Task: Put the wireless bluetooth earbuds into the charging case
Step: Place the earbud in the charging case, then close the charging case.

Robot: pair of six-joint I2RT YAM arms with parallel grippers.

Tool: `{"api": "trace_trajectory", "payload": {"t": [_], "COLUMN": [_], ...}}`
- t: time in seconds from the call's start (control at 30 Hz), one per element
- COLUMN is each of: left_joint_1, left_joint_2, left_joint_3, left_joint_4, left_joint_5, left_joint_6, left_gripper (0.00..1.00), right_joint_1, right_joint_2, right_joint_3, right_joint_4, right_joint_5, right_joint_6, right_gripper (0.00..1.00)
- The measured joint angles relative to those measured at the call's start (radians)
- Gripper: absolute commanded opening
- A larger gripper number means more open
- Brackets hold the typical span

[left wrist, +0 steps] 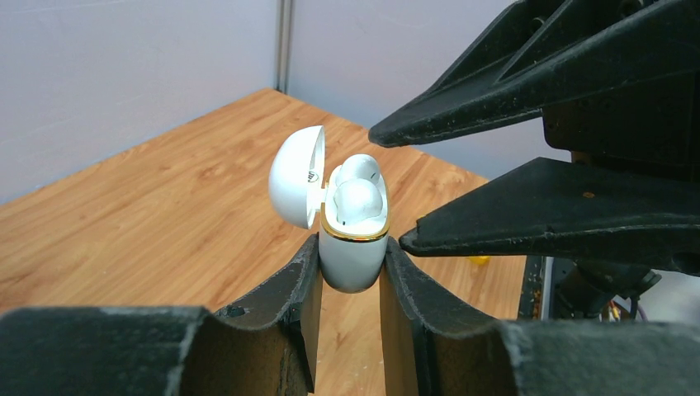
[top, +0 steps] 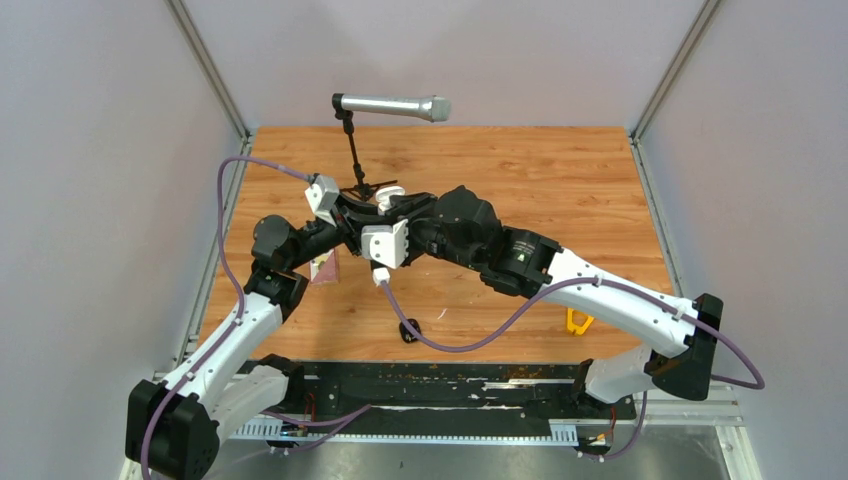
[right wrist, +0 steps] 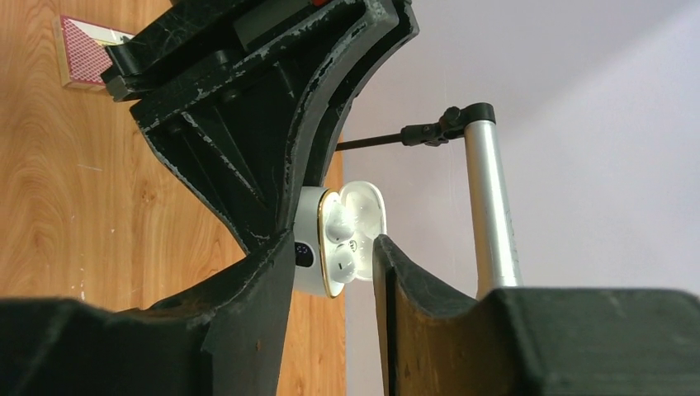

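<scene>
My left gripper [left wrist: 352,247] is shut on a white charging case [left wrist: 352,262] with a gold rim, held upright above the table. Its lid [left wrist: 295,175] is swung open to the left. Two white earbuds [left wrist: 359,199] sit in the case's wells, and the right wrist view shows them too [right wrist: 344,264]. My right gripper [right wrist: 334,246] is open around the case's open top [right wrist: 312,252], one finger by the case's side and the other by the lid, gripping nothing. From the left wrist, the right gripper's fingers [left wrist: 528,206] reach in from the right, beside the case.
A silver microphone [top: 392,105] on a black stand rises at the back, close behind the grippers. A red card box [top: 325,268] lies under the left arm. A small black object [top: 410,331] and a yellow piece [top: 578,321] lie near the front.
</scene>
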Motion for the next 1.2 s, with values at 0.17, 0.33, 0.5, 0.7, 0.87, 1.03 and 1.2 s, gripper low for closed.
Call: {"api": "trace_trajectory", "payload": {"t": [0.17, 0.33, 0.5, 0.7, 0.87, 1.03, 1.2], "left_joint_1": [0.000, 0.000, 0.000, 0.000, -0.002, -0.012, -0.014], "left_joint_2": [0.000, 0.000, 0.000, 0.000, 0.000, -0.001, -0.001], "left_joint_3": [0.000, 0.000, 0.000, 0.000, 0.000, 0.000, 0.000], "left_joint_4": [0.000, -0.002, -0.022, -0.093, -0.165, -0.233, -0.267], "left_joint_5": [0.000, 0.014, 0.061, 0.136, 0.177, 0.195, 0.195], "left_joint_6": [0.003, 0.013, 0.041, 0.119, 0.206, 0.285, 0.317], "left_gripper": [0.00, 0.00, 0.00, 0.00, 0.00, 0.00, 0.00], "right_joint_1": [0.000, -0.028, -0.126, -0.364, -0.405, -0.398, -0.398], "right_joint_2": [-0.007, -0.033, -0.073, -0.023, 0.122, 0.220, 0.279], "right_joint_3": [0.019, 0.101, 0.206, 0.320, 0.383, 0.384, 0.426], "right_joint_4": [-0.058, -0.170, -0.271, -0.480, -0.663, -0.728, -0.753], "right_joint_5": [-0.005, -0.079, -0.180, -0.462, -0.701, -0.814, -0.860], "right_joint_6": [0.032, 0.135, 0.306, 0.491, 0.501, 0.496, 0.492], "right_gripper": [0.44, 0.51, 0.58, 0.61, 0.61, 0.61, 0.62]}}
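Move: The open charging case, both earbuds already in it, is held in the left fingertips, its middle about 1 cm ahead, 1 cm right and 1 cm above that hand point. From the right hand it lies some 3 cm ahead, 2 cm left and 1 cm lower. On the table, about 30 cm below the left hand, the card box is roughly 16 cm left and 1 cm ahead, the black case about 13 cm back and 3 cm right. The case, still gripped by the left hand, goes down about 5 cm and back some 3 cm, turning slightly clockwise with the hand's left side rising. The right hand backs out to the right and up from beside the case, then sinks and comes partly back left, opening wider and rolling some 65 degrees so its fingers point left and down, ending lower on the case's right side. ##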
